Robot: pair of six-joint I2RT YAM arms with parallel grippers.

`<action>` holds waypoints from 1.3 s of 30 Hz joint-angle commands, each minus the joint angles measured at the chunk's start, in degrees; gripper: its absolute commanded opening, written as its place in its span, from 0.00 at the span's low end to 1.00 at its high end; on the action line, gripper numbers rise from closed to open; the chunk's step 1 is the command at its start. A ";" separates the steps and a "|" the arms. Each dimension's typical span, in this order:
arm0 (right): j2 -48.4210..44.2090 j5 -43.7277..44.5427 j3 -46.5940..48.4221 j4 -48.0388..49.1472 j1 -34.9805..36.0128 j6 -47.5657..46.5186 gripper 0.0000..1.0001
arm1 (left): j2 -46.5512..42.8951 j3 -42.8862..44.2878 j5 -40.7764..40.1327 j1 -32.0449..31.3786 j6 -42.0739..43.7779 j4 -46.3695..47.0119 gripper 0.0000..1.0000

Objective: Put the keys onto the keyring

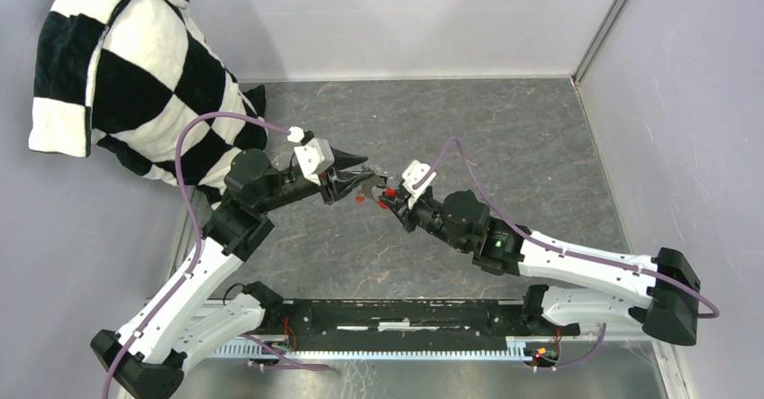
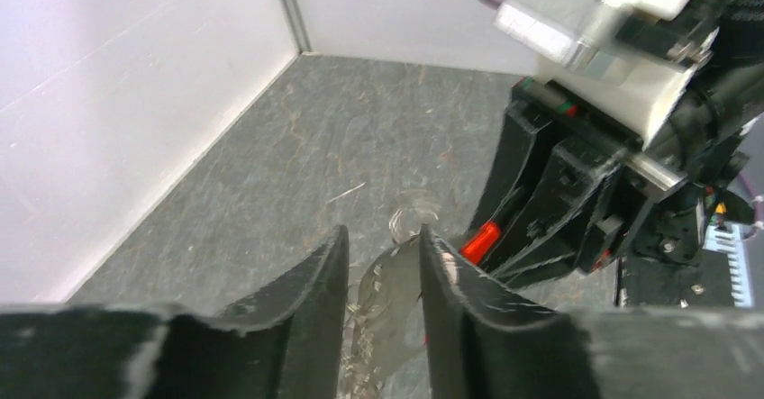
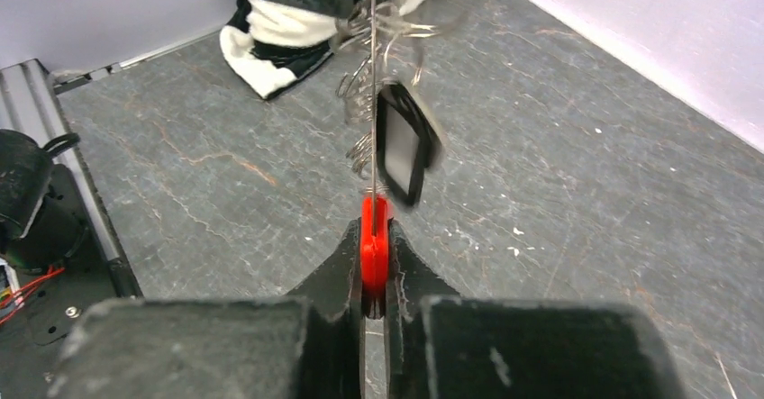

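My right gripper (image 1: 387,196) (image 3: 374,228) is shut on the red head of a small key (image 3: 374,241) (image 2: 482,240). The key's thin silvery blade, seen edge-on, points up toward the left gripper. A black-headed key (image 3: 403,147) hangs beside that blade from the silvery loops of the keyring (image 3: 396,25). My left gripper (image 1: 365,178) (image 2: 383,234) meets the right one in mid-air, its jaws a little apart. A blurred silvery piece of the keyring (image 2: 396,277) lies between them, against the right finger. A small red piece (image 1: 362,198) dangles below; it may be the fob.
A black-and-white checkered cloth (image 1: 135,75) (image 3: 270,34) lies bunched at the far left corner. White walls (image 1: 685,102) enclose the grey stone-patterned table (image 1: 504,138). The arms' black base rail (image 1: 387,318) runs along the near edge.
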 commanded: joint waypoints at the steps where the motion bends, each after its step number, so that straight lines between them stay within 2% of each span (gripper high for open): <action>1: -4.00 4.32 -0.24 -0.58 0.14 -1.31 0.01 | 0.29 0.00 -7.12 -0.11 2.01 -3.89 0.60; 3: -4.66 5.26 0.13 -5.24 -0.29 -1.39 0.01 | 0.99 0.65 -9.62 -0.10 2.01 -5.37 0.72; 5: -4.89 5.34 1.01 -10.31 -1.29 -3.42 0.01 | 2.13 1.92 -12.30 -0.07 2.38 -7.59 0.93; 6: -4.59 5.38 1.87 -13.57 -2.22 -3.65 0.01 | 2.92 2.93 -13.38 -0.07 2.47 -9.11 0.99; 10: -2.31 2.68 4.86 -25.42 -8.61 -5.43 0.01 | 6.26 7.92 -16.55 0.01 4.40 -17.06 1.00; 13: 1.98 -1.39 7.62 -32.24 -15.62 -6.22 0.01 | 8.32 11.53 -22.08 0.37 2.86 -21.16 1.00; 16: 6.63 2.74 10.49 -35.60 -18.05 -8.17 0.00 | 11.15 15.04 -24.77 1.71 3.57 -26.09 1.00; 19: 11.65 12.61 14.47 -36.86 -18.14 -11.86 0.01 | 14.59 18.62 -26.01 4.92 3.07 -32.42 1.00; 22: 18.89 24.52 20.10 -39.05 -18.14 -16.52 0.00 | 17.79 20.65 -22.75 11.55 2.79 -36.01 1.00; 24: 23.20 29.36 22.81 -39.74 -18.00 -18.70 0.00 | 19.70 21.45 -19.82 16.74 3.14 -37.35 1.00; 28: 29.66 32.29 24.07 -38.65 -17.54 -20.73 0.00 | 23.98 22.76 -17.46 23.64 7.84 -41.57 1.00; 33: 38.01 36.15 23.82 -37.61 -14.47 -21.33 0.00 | 28.80 24.48 -17.86 25.88 10.41 -46.17 1.00; 39: 46.72 35.47 27.63 -39.79 -7.11 -17.83 0.00 | 29.56 23.94 -16.04 25.94 10.57 -45.51 1.00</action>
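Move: The keyring is already in the right hand, pinched by its red grip, with its body reaching about 3 cm ahead and 3 cm left of the fingers. Its black fob is some 5 cm ahead and 3 cm left, about level with them. That hand heads for bare table roughly 12 cm ahead, 13 cm to its right and 25 cm below. From the left hand the keyring lies about 2 cm back, 4 cm right and 6 cm lower. The keyring, still pinched in the right fingers, is carried down about 20 cm and some 13 cm each right and forward towards open table, easing slightly back and left at the end as the fingers swing from near level to steeply down. The left fingers open fully while that hand withdraws left, down and forward from the keyring, swinging counter-clockwise and tipping down. ##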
